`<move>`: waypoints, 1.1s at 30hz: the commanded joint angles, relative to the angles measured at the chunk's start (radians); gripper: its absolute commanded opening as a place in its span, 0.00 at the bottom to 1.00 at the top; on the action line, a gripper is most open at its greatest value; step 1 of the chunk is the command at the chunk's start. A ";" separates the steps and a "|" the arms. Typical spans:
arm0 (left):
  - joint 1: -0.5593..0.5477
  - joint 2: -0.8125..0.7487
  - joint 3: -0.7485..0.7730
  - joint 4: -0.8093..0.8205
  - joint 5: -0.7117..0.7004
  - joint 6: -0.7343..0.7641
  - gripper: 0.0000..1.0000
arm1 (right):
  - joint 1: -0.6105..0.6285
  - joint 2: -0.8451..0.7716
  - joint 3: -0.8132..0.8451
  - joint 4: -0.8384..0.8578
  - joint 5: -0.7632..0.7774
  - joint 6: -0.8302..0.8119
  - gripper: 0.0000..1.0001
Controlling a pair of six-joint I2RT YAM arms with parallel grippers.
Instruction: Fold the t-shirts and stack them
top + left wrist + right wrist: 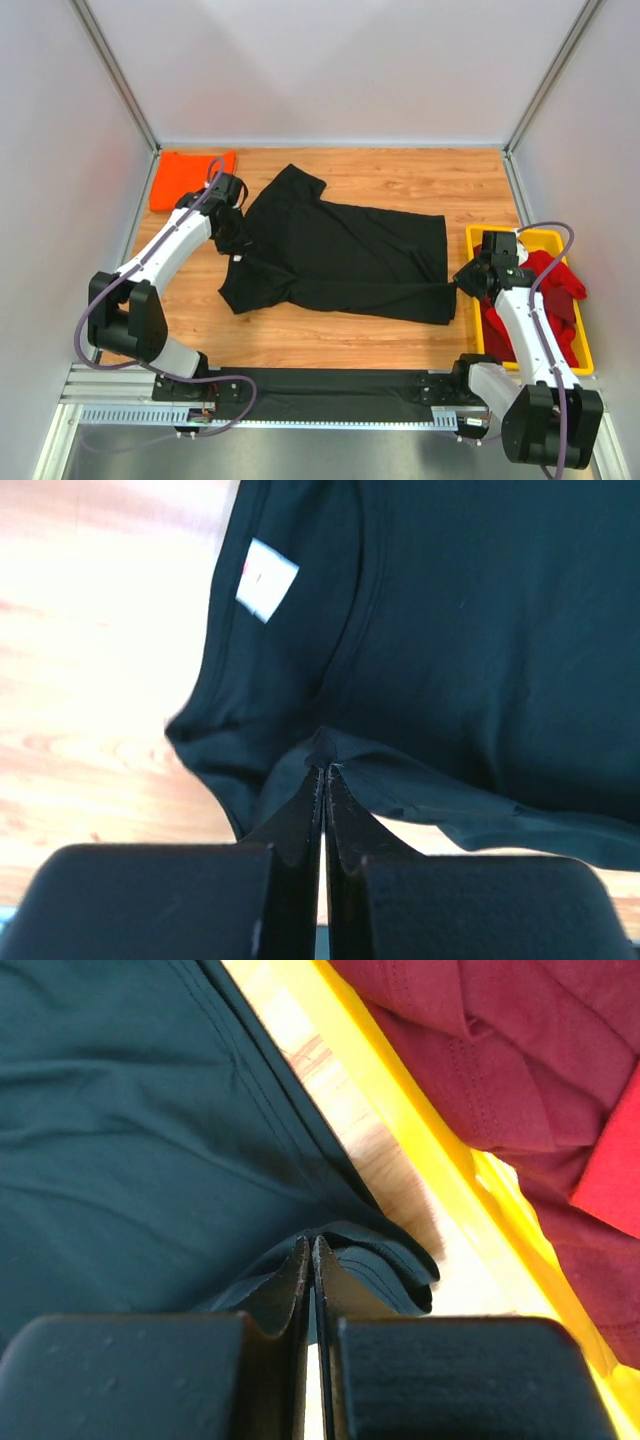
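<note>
A black t-shirt (340, 262) lies spread on the wooden table, its collar end to the left. My left gripper (233, 237) is at that left end, shut on a pinch of the black cloth (324, 765), close to the white neck label (266, 580). At the shirt's near right hem corner, beside the tray, my right gripper (463, 283) is shut on a fold of the hem (310, 1243). A folded bright orange t-shirt (190, 178) lies at the back left. Red t-shirts (550, 285) (520, 1050) are heaped in the tray.
The yellow plastic tray (478, 240) (400, 1110) stands at the table's right edge, right next to my right gripper. White walls enclose the table on three sides. Bare wood (400, 175) shows behind the black shirt and in front of it.
</note>
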 commanded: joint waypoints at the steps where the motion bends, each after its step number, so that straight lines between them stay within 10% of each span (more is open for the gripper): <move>1: 0.001 0.028 0.062 0.082 0.027 0.106 0.00 | 0.001 0.029 0.020 0.072 0.030 -0.011 0.00; 23: -0.011 0.315 0.287 0.076 0.145 0.308 0.01 | 0.001 0.200 0.032 0.218 -0.013 -0.047 0.00; 27: -0.011 0.298 0.309 0.023 0.035 0.269 0.37 | 0.001 0.262 0.068 0.224 -0.029 -0.099 0.04; 33: -0.011 0.133 0.200 -0.111 -0.100 0.197 0.44 | 0.001 0.300 0.200 0.036 -0.019 -0.166 0.31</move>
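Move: The left hand holds one end of the black t-shirt's near edge; its laying-down spot on the shirt is about 6 cm ahead, 3 to the right and 8 below. The white tag lies roughly 4 ahead and 2 left, the orange folded shirt some 23 ahead and 12 left. The right hand holds the other end, its spot 3 cm straight ahead and 5 below; the yellow bin's middle is level, 18 to its right, and the shirt's far right corner 20 ahead, 2 left. Forward go both hands, still pinching the black t-shirt's near edge and carrying it over the shirt. The left travels about 6 cm, veering right and turning some 20 degrees clockwise as it sinks 3, then opens and lets go, easing back up and left. The right creeps forward and down roughly 3 cm, opens part way, then slides on forward and starts to rise. ##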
